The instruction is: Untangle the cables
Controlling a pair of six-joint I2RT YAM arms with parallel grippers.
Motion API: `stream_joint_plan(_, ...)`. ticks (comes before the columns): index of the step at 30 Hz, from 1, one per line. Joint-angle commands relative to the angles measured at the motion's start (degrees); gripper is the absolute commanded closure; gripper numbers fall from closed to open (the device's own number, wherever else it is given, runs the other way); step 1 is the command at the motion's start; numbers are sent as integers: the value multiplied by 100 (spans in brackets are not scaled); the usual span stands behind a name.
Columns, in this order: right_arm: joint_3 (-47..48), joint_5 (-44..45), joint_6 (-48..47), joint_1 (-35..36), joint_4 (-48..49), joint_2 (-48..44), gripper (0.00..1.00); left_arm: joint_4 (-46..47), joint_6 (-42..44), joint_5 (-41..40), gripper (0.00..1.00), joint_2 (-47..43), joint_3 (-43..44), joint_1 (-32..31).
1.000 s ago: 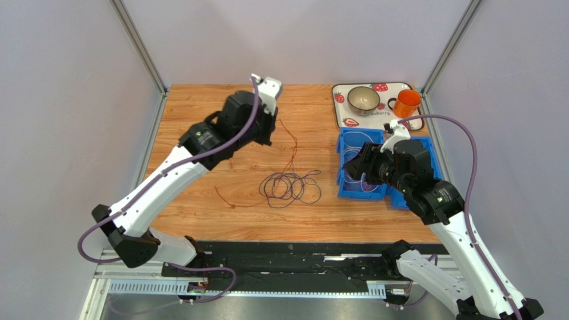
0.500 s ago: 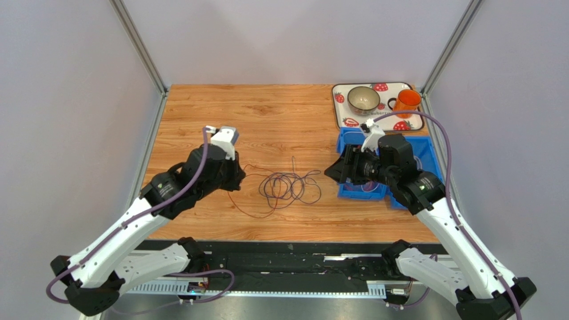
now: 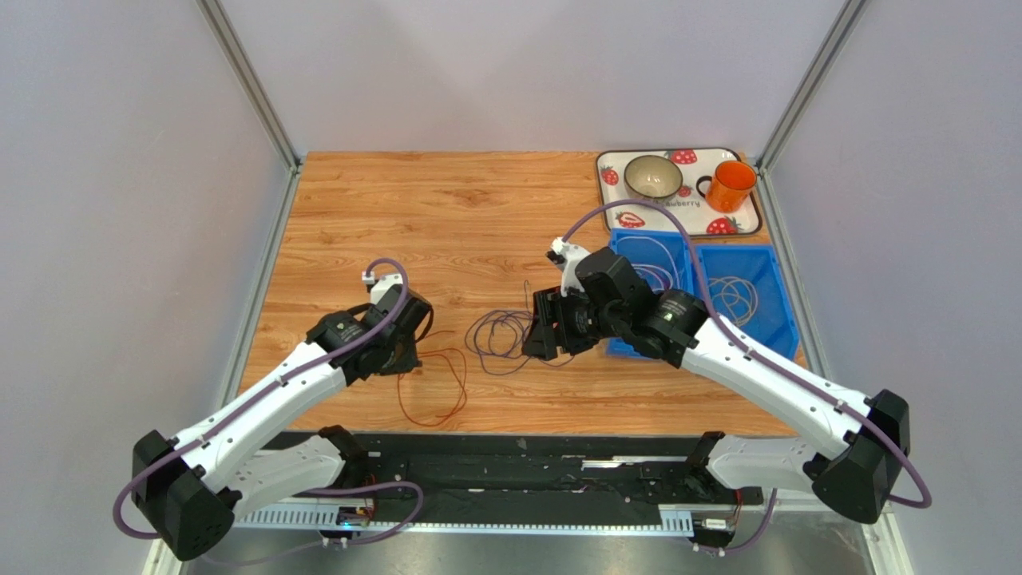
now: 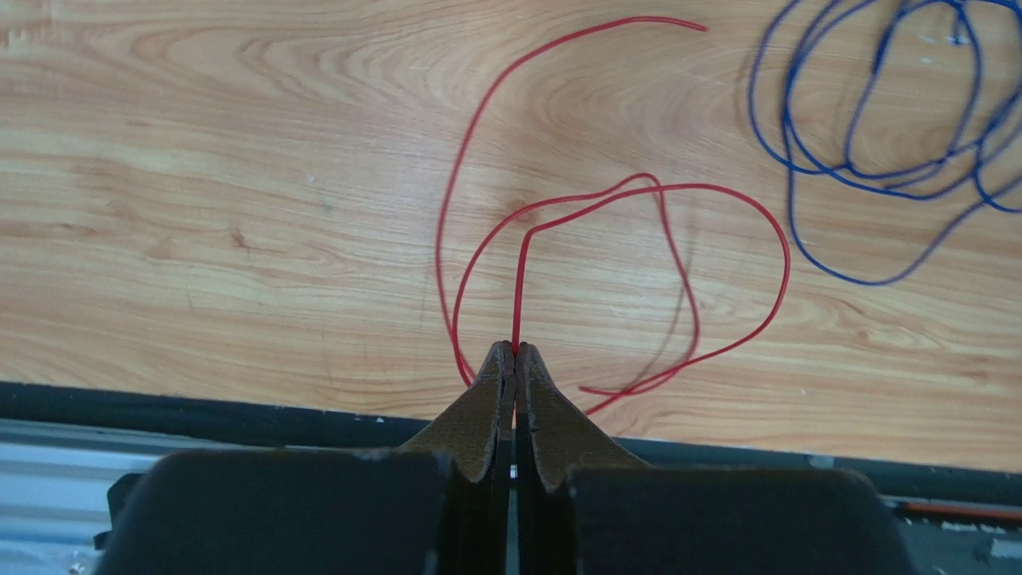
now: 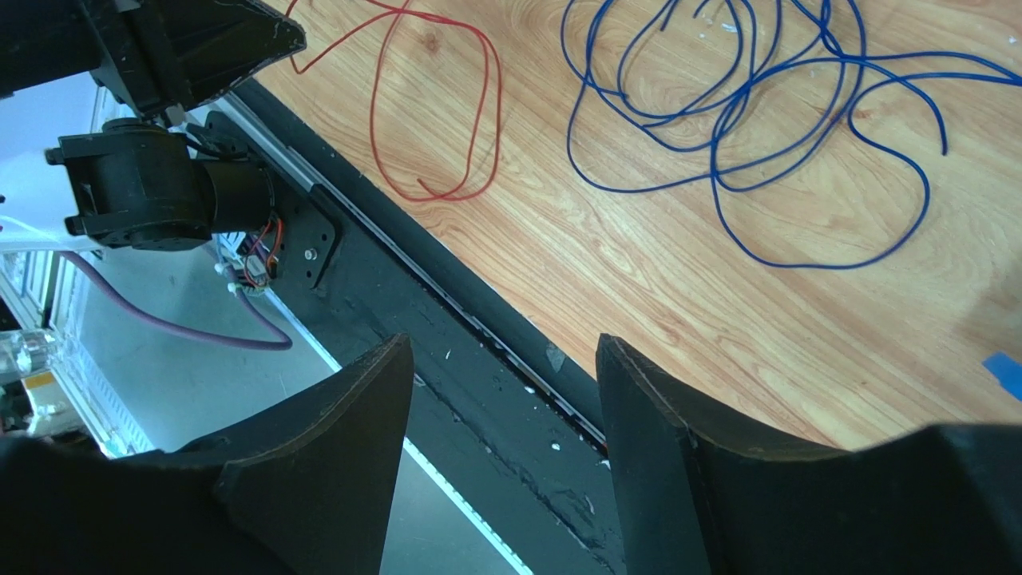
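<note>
My left gripper [image 4: 516, 350] is shut on a thin red cable [image 4: 786, 258], pinching it at the fingertips just above the table's near edge. From the grip the red cable [image 3: 462, 381] runs out in loose loops on the wood, apart from the tangle. A blue-purple cable [image 3: 504, 339] lies in a loose tangle at the table's middle, also seen as blue loops [image 5: 768, 120]. My right gripper [image 5: 504, 347] is open and holds nothing. It hangs by the tangle's right side [image 3: 542, 338].
Two blue bins [image 3: 768, 270] with pale cable loops stand at the right. Behind them a strawberry tray [image 3: 624, 218] carries a bowl [image 3: 654, 177] and an orange mug [image 3: 729, 185]. A black rail [image 5: 480, 347] runs along the near edge.
My left arm swept from the far side to the near left, dragging the red cable out of the tangle. My right arm moved left from the blue bin to the tangle.
</note>
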Motion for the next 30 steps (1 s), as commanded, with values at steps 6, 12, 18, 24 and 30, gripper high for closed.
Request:
stream_joint_plan(6, 439, 256, 113, 369, 304, 629, 39, 160, -339, -122, 100, 415, -158, 641)
stream_joint_plan(12, 817, 239, 61, 519, 278, 1252, 39, 599, -357, 236, 94, 802, -396, 1054)
stream_joint_plan(18, 1064, 335, 130, 624, 155, 1570, 40, 513, -243, 503, 37, 548, -212, 1133)
stream_joint_plan(24, 1335, 581, 350, 826, 32, 1904, 40, -436, -50, -25, 24, -41, 622, 1160)
stream_joint_plan(30, 2109, 1056, 684, 1187, -503, 2791, 39, -815, 855, -166, 25, -498, 1450, 1177)
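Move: The left hand already grips the red cable; its coil's middle lies about 3 cm back and 3 cm right of that hand, some 8 cm below, with the blue cable about 17 cm right and 4 cm ahead. From the empty right hand the red coil lies roughly 17 cm left, 7 cm back and 15 cm below; the blue cable is about 2 cm left, level with it fore and aft, and the left blue bin 20 cm right, 8 cm ahead. Left hand lowers the red cable 5 cm, releases, rises; right hand, still open, nears it 8 cm leftward. ##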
